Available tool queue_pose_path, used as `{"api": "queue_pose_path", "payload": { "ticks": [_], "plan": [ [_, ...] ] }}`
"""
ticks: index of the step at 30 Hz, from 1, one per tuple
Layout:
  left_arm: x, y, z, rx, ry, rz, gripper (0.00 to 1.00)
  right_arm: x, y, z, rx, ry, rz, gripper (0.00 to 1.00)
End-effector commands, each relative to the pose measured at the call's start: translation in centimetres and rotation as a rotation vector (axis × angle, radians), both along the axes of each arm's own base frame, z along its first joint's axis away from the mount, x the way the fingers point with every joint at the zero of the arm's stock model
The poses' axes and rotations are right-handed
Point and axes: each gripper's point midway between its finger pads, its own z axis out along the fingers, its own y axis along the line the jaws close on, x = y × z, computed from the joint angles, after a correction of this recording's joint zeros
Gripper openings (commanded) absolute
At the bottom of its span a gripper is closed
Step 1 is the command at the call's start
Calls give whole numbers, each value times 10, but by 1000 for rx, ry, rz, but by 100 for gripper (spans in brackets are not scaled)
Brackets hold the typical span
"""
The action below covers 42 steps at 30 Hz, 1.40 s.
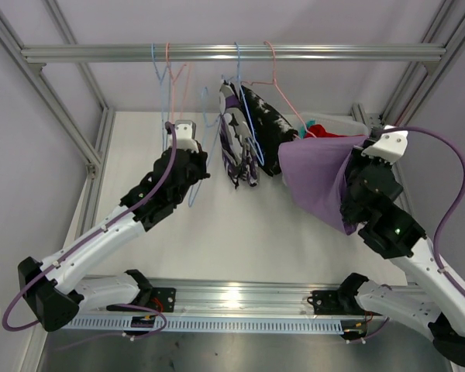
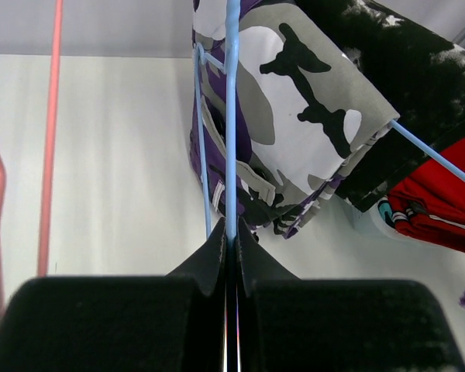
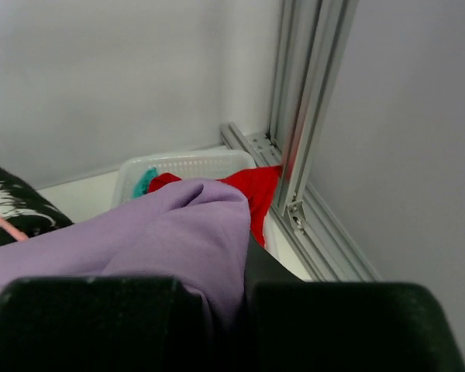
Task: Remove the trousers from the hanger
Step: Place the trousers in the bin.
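My left gripper (image 2: 231, 236) is shut on a wire of the blue hanger (image 2: 231, 116); it sits left of centre in the top view (image 1: 192, 159). The purple-white-black print trousers (image 2: 294, 116) hang folded on that hanger (image 1: 239, 147). The black trousers with white blotches (image 1: 267, 124) hang just right of them. My right gripper (image 3: 236, 271) is shut on the lilac trousers (image 3: 139, 240), which stretch from the pink hanger (image 1: 283, 89) to the gripper (image 1: 360, 167). The red trousers (image 3: 252, 190) and teal trousers (image 3: 145, 182) lie in a white basket (image 3: 186, 164).
A metal rail (image 1: 232, 53) spans the back and carries the hangers. Empty blue and pink hangers (image 1: 169, 77) hang at its left. Frame posts (image 3: 302, 116) stand in the back right corner beside the basket (image 1: 337, 122).
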Motion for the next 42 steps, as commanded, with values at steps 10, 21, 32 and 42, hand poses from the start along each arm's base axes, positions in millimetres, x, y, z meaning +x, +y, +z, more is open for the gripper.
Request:
{"api": "queue_pose_path", "payload": {
  "ticks": [10,21,32,42],
  "plan": [
    [1,-7,26,-60,-36,-22,0,32,-74,-26,247,-17,-229,0],
    [-1,-8,29,-70,-34,-33,0,53,-100,-17,262,-28,-311,0],
    [-2,-11,31,-81,-25,-53,0,79,-137,-4,264,5,-375,0],
    [-4,-15,33,-97,-13,-79,0,81,-177,-34,286,81,-451,0]
  ]
}}
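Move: The purple trousers already hang from the right hand. The bin they are bound for lies about 24 cm ahead, 8 cm to the right and some 37 cm below. The black trousers on the pink hanger are roughly 17 cm ahead and 17 cm to the left, 14 cm lower; the camouflage trousers hang about 8 cm farther left of them. From the left hand, the bin is about 17 cm ahead, 41 cm to the right and 25 cm below. Rightward for about 17 cm, then still high above the table, the right hand carries the purple trousers across towards the bin's right side, also reaching some 8 cm forward and sinking about 6 cm with a brief rise on the way. The wrist swings about 25 degrees clockwise, its left side lifting and its fingertips tipping down a little; the fingers keep their pinch on the cloth. ##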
